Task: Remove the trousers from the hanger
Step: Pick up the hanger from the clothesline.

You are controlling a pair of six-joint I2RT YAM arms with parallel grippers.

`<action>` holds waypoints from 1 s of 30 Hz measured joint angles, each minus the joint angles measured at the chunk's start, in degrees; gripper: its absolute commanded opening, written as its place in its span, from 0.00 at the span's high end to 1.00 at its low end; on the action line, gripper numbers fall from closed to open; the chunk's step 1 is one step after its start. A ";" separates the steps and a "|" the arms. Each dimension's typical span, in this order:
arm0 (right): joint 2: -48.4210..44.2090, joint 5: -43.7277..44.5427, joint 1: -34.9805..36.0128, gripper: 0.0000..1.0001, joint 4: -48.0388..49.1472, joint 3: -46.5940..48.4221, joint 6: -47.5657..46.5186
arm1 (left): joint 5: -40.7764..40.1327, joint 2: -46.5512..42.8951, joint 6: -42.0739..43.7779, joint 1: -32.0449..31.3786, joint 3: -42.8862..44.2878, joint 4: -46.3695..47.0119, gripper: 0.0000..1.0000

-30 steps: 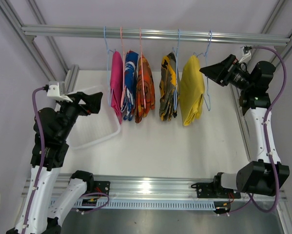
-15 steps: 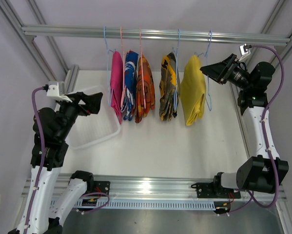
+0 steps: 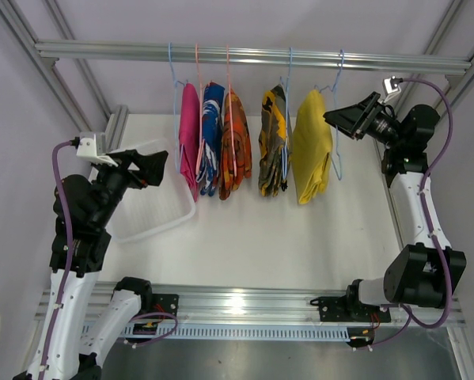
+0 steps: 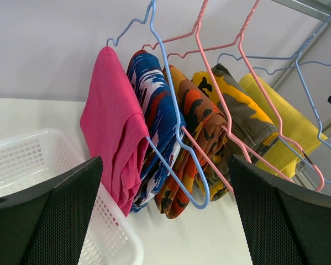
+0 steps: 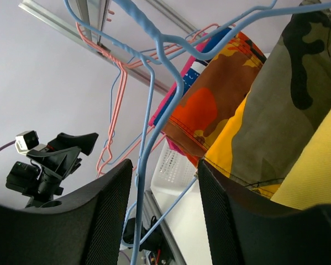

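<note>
Five pairs of trousers hang on wire hangers from the rail [image 3: 252, 55]: pink [image 3: 189, 138], blue-and-white [image 3: 212, 134], orange camouflage [image 3: 235, 142], yellow-and-dark camouflage [image 3: 273, 142] and plain yellow [image 3: 311, 146]. My right gripper [image 3: 329, 116] is up beside the yellow pair. In the right wrist view its jaws [image 5: 164, 182] stand partly apart around the blue hanger wire [image 5: 146, 182], which runs close to the left finger, with a gap left to the other. The yellow pair [image 5: 314, 176] lies at the right of that view. My left gripper [image 4: 165, 221] is wide open and empty, facing the pink pair [image 4: 113, 127].
A white perforated basket [image 3: 153, 214] sits on the table under my left gripper, below and left of the pink pair. Aluminium frame posts stand at both sides. Pink and blue hanger hooks crowd the rail above the clothes.
My right gripper's jaws have narrowed around the blue hanger wire, and that wrist has edged slightly down and left. The left arm and the trousers have not moved.
</note>
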 measured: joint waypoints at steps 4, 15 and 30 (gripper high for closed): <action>0.52 -0.72 0.07 0.51 2.80 -0.81 2.10 | 0.42 0.00 0.00 0.07 0.00 0.00 0.01; 1.81 -2.12 0.50 0.72 14.53 -1.66 10.34 | 0.81 0.00 -0.02 0.13 0.00 0.00 0.01; 4.74 -2.45 1.46 1.00 21.90 -2.99 17.16 | 2.23 0.02 -0.04 0.35 0.00 0.02 0.00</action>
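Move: The right hand already has the near wire of the blue hanger with the yellow trousers between its half-open fingers, practically at the hand point. The yellow trousers hang about 8 cm ahead, 4 cm left and 15 cm lower; the camouflage trousers are roughly 6 cm ahead, 13 cm left and 14 cm lower. The rail runs some 6 cm ahead and 15 cm above. From the left hand, that wire is some 12 cm ahead, 44 cm right, about level. Close the right gripper from just over half open to nearly shut, pinching the blue hanger's near wire below its neck between the fingertips. Ease the hand about 1.5 cm left meanwhile, letting it bob up a little and partly settle, and turn the wrist some 10 degrees, counter-clockwise with its left side rising. ##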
